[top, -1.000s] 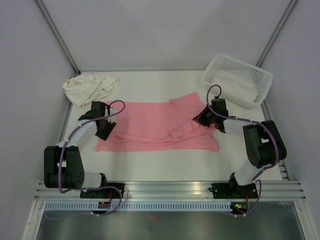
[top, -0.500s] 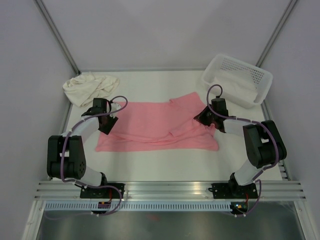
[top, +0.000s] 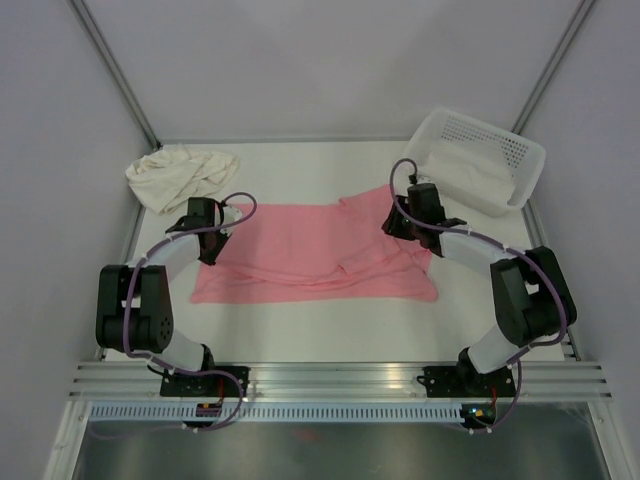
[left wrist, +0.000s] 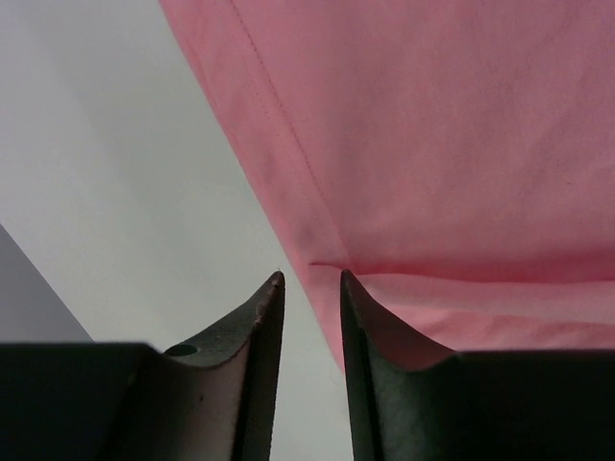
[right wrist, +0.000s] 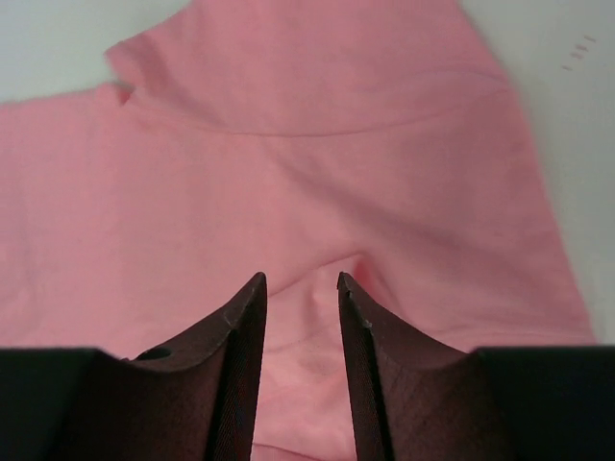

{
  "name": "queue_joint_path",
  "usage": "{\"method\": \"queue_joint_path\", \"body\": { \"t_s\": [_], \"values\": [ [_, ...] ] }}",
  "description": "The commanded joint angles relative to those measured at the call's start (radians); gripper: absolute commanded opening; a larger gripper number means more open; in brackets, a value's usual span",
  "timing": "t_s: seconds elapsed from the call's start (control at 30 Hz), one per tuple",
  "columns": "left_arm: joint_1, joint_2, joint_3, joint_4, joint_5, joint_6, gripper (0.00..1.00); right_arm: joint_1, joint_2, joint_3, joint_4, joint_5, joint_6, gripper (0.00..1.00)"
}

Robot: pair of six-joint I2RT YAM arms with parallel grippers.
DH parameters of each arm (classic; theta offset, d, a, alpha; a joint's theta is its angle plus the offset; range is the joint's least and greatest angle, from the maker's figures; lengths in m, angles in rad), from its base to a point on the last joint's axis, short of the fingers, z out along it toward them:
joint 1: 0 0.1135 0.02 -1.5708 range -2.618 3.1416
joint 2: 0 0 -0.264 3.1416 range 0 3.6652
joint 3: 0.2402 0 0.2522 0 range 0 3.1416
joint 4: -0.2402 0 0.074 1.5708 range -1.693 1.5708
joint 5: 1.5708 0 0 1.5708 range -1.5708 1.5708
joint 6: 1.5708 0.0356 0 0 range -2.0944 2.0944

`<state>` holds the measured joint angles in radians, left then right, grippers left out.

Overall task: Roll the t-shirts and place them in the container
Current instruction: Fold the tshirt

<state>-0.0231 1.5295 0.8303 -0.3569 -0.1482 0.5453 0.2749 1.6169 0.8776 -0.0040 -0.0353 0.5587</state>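
Observation:
The salmon-pink t-shirt (top: pixel 315 250) lies spread flat in the middle of the table. The cream t-shirt (top: pixel 180 175) sits bunched at the back left. My left gripper (top: pixel 211 256) is low at the pink shirt's left edge. In the left wrist view (left wrist: pixel 311 279) its jaws stand a little apart, the shirt's hem (left wrist: pixel 288 192) running between them, one finger over bare table. My right gripper (top: pixel 392 226) is over the shirt's right end near a sleeve. In the right wrist view (right wrist: pixel 300 279) it is open, with a small raised fold of pink fabric (right wrist: pixel 356 269) between the fingers.
A white perforated basket (top: pixel 520 150) holding white cloth stands at the back right, just behind my right arm. Metal frame posts rise at both back corners. The aluminium rail with the arm bases runs along the near edge.
My right gripper has risen a little over the shirt's right end and turned. My left gripper has shifted slightly towards the back along the left edge. The shirt lies as before.

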Motion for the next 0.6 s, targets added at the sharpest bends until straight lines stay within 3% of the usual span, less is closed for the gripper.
{"method": "queue_joint_path", "body": {
  "t_s": [0.0, 0.13, 0.3, 0.43, 0.57],
  "values": [
    [0.002, -0.035, -0.016, 0.032, 0.007, 0.001, 0.34, 0.172, -0.052, 0.049, -0.059, 0.026, -0.190, 0.43],
    [0.002, -0.032, -0.026, 0.033, 0.009, -0.007, 0.18, 0.294, 0.001, 0.066, -0.073, 0.014, -0.271, 0.47],
    [0.002, -0.028, -0.023, 0.033, 0.010, -0.008, 0.11, 0.452, 0.095, 0.124, -0.142, 0.095, -0.336, 0.47],
    [0.002, -0.028, -0.023, 0.033, 0.012, -0.010, 0.03, 0.481, 0.112, 0.144, -0.168, 0.138, -0.333, 0.46],
    [0.002, -0.025, -0.023, 0.033, 0.015, -0.015, 0.02, 0.500, 0.112, 0.147, -0.186, 0.178, -0.338, 0.45]
  ]
}}
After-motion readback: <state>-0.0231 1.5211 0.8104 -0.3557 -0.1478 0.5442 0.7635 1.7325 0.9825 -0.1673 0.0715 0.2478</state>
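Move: The corner of the folded-in sleeve flap, in the middle of the pink t-shirt, lies about 13 cm left of the right hand, 9 cm nearer the base and some 4 cm lower. The shirt's far sleeve lies about 7 cm ahead of that hand and 3 cm left; the shirt's near right corner is 17 cm back and 11 cm right. The fold's left end sits practically at the left fingertips, 1 cm below; the cream shirt is about 22 cm ahead of the left hand and 7 cm left. The sleeve-flap corner is what the right hand makes for: with its fingers staying part open, it sweeps left about 14 cm and back some 10 cm over the shirt, first rising slightly, then sinking onto the flap while turning roughly 35 degrees counter-clockwise and pointing more steeply down. Meanwhile the left fingers shut on the left end of the fold, that hand hardly shifting. ##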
